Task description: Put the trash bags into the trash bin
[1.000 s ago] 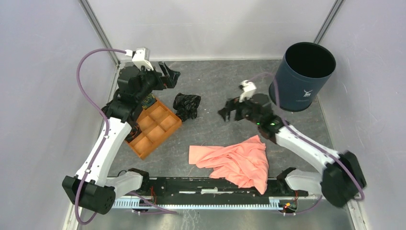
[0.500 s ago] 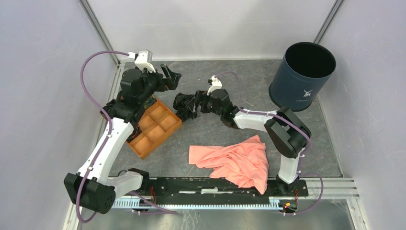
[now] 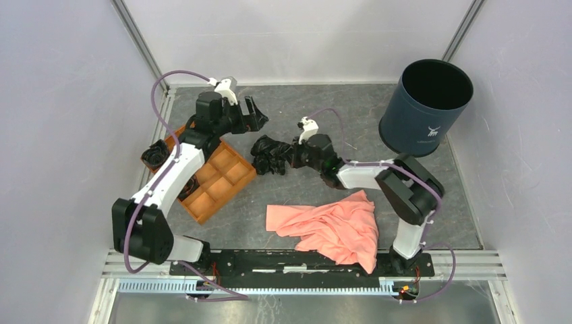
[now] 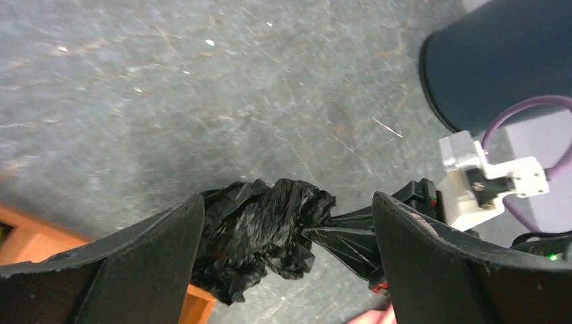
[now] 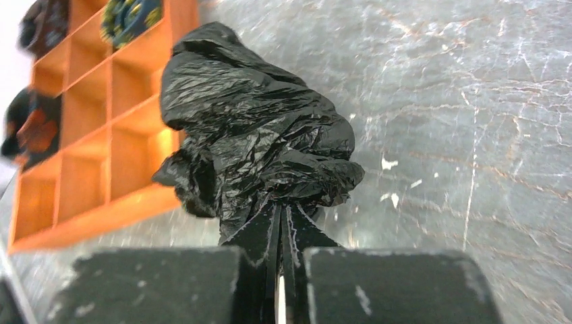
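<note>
A crumpled black trash bag (image 3: 268, 153) lies on the grey floor next to the orange tray; it fills the right wrist view (image 5: 256, 148) and shows in the left wrist view (image 4: 260, 226). My right gripper (image 3: 289, 155) is shut on the bag's near edge, fingers pinched together (image 5: 282, 223). My left gripper (image 3: 255, 115) is open and empty, held above and behind the bag, which shows between its jaws. The navy trash bin (image 3: 426, 108) stands upright at the far right, black inside; its wall shows in the left wrist view (image 4: 499, 61).
An orange compartmented tray (image 3: 214, 179) sits at the left with dark small items in and beside it (image 3: 156, 152). A salmon-pink cloth (image 3: 334, 228) lies near the front. Walls and frame posts enclose the table.
My right arm swung left from near the bin to the bag and shut on it; the bag shifted slightly. My left arm moved right, over the bag.
</note>
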You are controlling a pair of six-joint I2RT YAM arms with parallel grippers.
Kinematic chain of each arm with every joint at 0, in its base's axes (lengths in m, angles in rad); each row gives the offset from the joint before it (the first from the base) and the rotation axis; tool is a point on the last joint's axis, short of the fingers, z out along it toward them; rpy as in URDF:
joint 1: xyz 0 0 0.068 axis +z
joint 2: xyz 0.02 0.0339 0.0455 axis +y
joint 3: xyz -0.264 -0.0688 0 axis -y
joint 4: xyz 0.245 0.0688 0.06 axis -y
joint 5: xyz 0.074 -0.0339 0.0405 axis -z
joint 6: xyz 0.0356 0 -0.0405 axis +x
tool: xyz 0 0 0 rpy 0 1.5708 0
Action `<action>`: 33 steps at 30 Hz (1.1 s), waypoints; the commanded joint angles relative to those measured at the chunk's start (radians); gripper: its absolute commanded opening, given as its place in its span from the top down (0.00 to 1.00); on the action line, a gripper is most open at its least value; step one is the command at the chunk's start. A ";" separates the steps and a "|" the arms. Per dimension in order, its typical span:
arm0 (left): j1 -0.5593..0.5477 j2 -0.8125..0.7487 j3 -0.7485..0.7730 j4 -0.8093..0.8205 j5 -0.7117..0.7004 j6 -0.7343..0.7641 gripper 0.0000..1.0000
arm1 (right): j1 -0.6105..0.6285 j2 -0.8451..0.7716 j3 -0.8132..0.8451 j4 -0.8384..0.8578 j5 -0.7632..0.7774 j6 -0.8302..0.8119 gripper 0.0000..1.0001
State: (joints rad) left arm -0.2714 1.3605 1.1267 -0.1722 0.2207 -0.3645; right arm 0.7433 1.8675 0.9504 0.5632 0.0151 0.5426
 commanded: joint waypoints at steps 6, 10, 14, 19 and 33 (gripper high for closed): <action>-0.038 0.141 0.008 0.154 0.404 -0.231 0.00 | -0.222 -0.282 -0.220 0.116 -0.607 -0.110 1.00; -0.081 0.192 0.016 0.168 0.469 -0.248 0.00 | -0.278 -0.369 -0.242 -0.004 -0.600 -0.164 1.00; -0.128 0.206 0.009 0.169 0.482 -0.238 0.00 | -0.336 -0.426 -0.268 -0.004 -0.620 -0.095 0.99; -0.159 0.220 0.009 0.190 0.485 -0.228 0.00 | -0.372 -0.470 -0.254 0.031 -0.712 0.013 1.00; -0.275 0.046 -0.044 0.226 0.357 -0.084 0.00 | -0.453 -0.678 -0.183 -0.034 -0.616 0.250 0.98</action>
State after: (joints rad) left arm -0.4980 1.4311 1.0637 0.0360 0.6140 -0.5293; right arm 0.3050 1.2404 0.7067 0.5079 -0.6304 0.7078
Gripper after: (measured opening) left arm 0.994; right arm 0.015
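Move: The right fingers are already shut on the near right edge of the black trash bag. From that hand the trash bin stands some 20 cm ahead and 37 cm to the right, its rim well above the fingers; the pink cloth lies about 19 cm back and 14 cm right. From the open left hand the bag lies roughly 19 cm below, 3 cm ahead and 3 cm right, with the wooden tray level with the hand, 19 cm left. Keeping its pinch on the bag's edge, the right hand lifts it about 16 cm while carrying it some 13 cm right, towards the bin, and slightly back, its left side rolling up. The left hand, fingers still wide open, follows right about 14 cm and back 8 cm towards the bag, dipping a little and rising again as it swings some 30 degrees clockwise; its fingertips come close beside the bag, but contact can't be made out. ##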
